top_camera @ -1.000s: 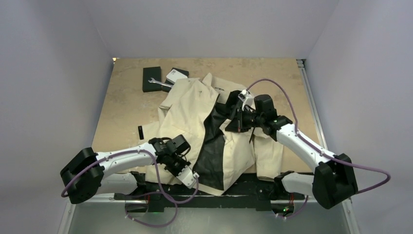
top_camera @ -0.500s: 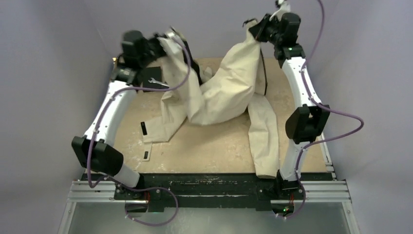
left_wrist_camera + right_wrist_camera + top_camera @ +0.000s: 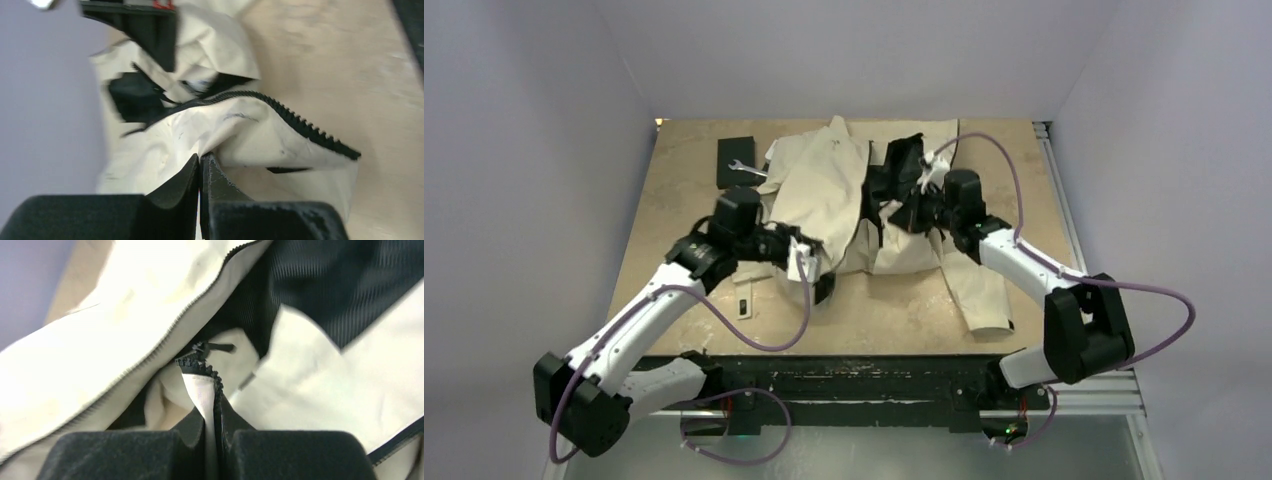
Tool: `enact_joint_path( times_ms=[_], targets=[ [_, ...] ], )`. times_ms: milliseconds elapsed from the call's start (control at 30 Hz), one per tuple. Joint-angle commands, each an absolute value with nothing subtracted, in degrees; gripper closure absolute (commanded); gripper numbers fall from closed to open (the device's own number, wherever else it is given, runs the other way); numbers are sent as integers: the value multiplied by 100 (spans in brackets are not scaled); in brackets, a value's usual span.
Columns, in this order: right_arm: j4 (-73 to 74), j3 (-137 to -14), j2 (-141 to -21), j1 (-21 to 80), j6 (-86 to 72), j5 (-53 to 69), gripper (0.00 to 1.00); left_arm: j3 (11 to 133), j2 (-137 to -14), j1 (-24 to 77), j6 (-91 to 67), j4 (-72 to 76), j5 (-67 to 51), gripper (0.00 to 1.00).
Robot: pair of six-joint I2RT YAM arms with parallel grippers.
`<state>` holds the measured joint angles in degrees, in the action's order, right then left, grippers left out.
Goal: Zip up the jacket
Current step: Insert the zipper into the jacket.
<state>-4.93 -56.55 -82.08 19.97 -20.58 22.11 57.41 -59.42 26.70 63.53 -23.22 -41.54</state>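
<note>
The cream jacket lies crumpled at the back middle of the table, black lining showing, one sleeve trailing toward the front right. My left gripper is shut on the jacket's near left edge; in the left wrist view the jaws pinch cream fabric just below a black toothed zipper edge. My right gripper is shut on the opposite front edge. Its jaws clamp the fabric strip with zipper teeth, and the zipper slider sits just beyond.
A black box with a small wrench partly on it lies at the back left, next to the jacket. A small dark piece rests on the tabletop near the left arm. Walls close in on three sides.
Half a second ago both arms held the jacket high at the back. Now they have come down and the jacket lies on the table, each gripper still gripping an edge.
</note>
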Motion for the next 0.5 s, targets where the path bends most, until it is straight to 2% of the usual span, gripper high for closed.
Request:
enact_joint_path(
  times_ms=[0,167,233,333,367,433,467],
  targets=[
    [-1062,-4743,-7435,2004,-2289,2710,100,5201,-6235,3146,7049,-3063,-4554,100],
    [-712,-4092,-6843,2004,-1997,3465,100,4950,-6519,3487,7569,-3127,-4492,100],
    [-716,-3771,-6740,2012,-1943,3687,100,4756,-6432,3580,7474,-2911,-4425,85],
    [-811,-3329,-6693,2036,-1766,4085,100,4319,-6112,3604,7333,-2633,-4297,80],
    [-796,-3259,-6720,2050,-1692,4155,100,4165,-5981,3609,7349,-2603,-4275,73],
    [-812,-3259,-6840,2189,-1670,4299,100,3894,-5753,3614,7282,-2547,-4293,52],
    [-743,-3339,-6921,2290,-1638,4255,100,3783,-5659,3624,7247,-2544,-4321,49]
  ],
)
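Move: The left hand, pinching the left panel up off the table, has that panel's lower zipper end about 6 cm back, 4 cm right and 4 cm below. The right panel's zipper end, in the right fingers, is some 6 cm ahead and 13 cm right of the left hand, 6 cm lower; the white box is 11 cm back, 20 cm left, far below. From the right hand, the left zipper end lies roughly 9 cm back, 13 cm left, about level. Left sinks about 13 cm and back, releasing its panel; right pulls back 12 cm and down, zipper still gripped. ##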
